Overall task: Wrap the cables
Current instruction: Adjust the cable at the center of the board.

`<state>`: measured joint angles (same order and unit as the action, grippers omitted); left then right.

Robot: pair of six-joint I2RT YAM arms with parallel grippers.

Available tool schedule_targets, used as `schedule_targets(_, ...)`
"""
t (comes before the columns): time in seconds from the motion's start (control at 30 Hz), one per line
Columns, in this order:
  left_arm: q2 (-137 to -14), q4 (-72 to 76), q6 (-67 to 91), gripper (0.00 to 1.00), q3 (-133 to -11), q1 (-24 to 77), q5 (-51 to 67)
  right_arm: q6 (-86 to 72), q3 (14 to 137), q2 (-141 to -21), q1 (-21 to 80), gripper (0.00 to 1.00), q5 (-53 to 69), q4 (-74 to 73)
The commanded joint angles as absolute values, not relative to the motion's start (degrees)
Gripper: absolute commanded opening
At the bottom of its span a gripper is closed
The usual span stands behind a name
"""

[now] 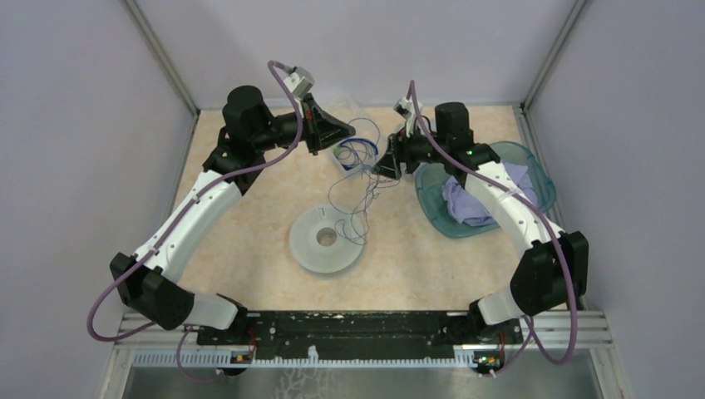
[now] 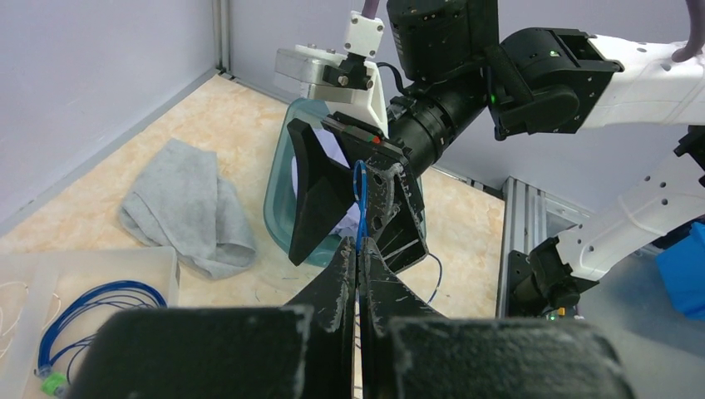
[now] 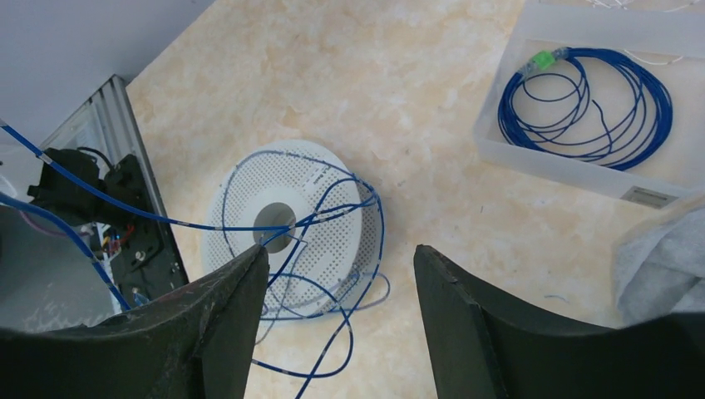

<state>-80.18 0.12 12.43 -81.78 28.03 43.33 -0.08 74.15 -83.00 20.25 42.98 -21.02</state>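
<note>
A thin dark bluish cable (image 3: pixel 208 226) lies in loose loops over and around the pale perforated spool (image 3: pixel 332 179), which rests flat mid-table (image 1: pixel 326 241). From there the cable (image 1: pixel 359 208) rises to both grippers near the back. My left gripper (image 2: pixel 358 243) is shut on the cable, and a short loop (image 2: pixel 360 187) sticks out past its tips. That loop stands between the spread fingers (image 2: pixel 320 195) of my right gripper (image 3: pixel 341 249), which is open near the clear tray. One strand of the cable brushes its left fingertip.
A clear tray (image 3: pixel 532 162) at the back holds a coiled bright blue wire with a green end (image 3: pixel 582 108). A grey cloth (image 2: pixel 187 208) lies beside it. A teal bowl (image 1: pixel 532 179) with a pale purple cloth (image 1: pixel 465 204) sits under the right arm.
</note>
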Motion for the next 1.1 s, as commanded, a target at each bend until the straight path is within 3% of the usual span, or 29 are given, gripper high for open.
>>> schedule_targets(0.0,-79.0,3.2,13.9,0.0,-81.4,28.3,43.8,-2.9,72.9,-81.4,20.9,0.64,46.2,-15.7)
schedule_targets(0.33,-78.8,4.3,13.2,0.0,-80.4,28.3,44.1,-12.6,67.6,-83.8,20.9,0.62,57.8,-5.3)
schedule_targets(0.57,-79.0,4.1,11.7,0.0,-80.5,28.3,43.0,-10.5,67.2,-84.9,22.9,0.41,60.4,-7.5)
schedule_targets(0.67,-79.1,2.9,10.3,0.0,-81.4,28.3,42.6,-10.2,67.0,-84.9,23.4,0.26,60.1,-7.6)
schedule_targets(0.77,-78.2,2.6,8.8,0.0,-80.8,28.3,41.0,-6.8,69.2,-85.0,23.4,0.07,54.2,-12.1)
schedule_targets(0.83,-77.6,1.6,6.8,0.0,-80.5,28.3,39.8,-4.5,70.9,-84.3,23.0,0.0,46.6,-15.2)
schedule_targets(1.07,-73.7,-4.4,-4.4,0.0,-80.5,26.6,32.1,-3.5,77.2,-83.2,11.6,0.0,33.2,-21.2)
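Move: The cable strands to pinch hang off the open right gripper's tips, about 4 cm back towards the base, 4 cm to its left and 1 cm lower. Below on the table, the white reel is roughly 6 cm back and 13 cm left of that gripper, the clear box with the blue coil some 19 cm ahead and 5 cm left. From the left gripper, those strands lie about 2 cm back, 3 cm right and 16 cm down. Bring the open right gripper back and left into the hanging strands, about 6 cm and sinking slightly, swinging the fingertips counter-clockwise, and shut the fingers on the cable. Then, with the cable pinched, reverse and quicken forward and to the right about 7 cm, turning the wrist back clockwise. Keep the left fingers shut on the upper cable, nearly still, easing slightly left and forward only at the end. ##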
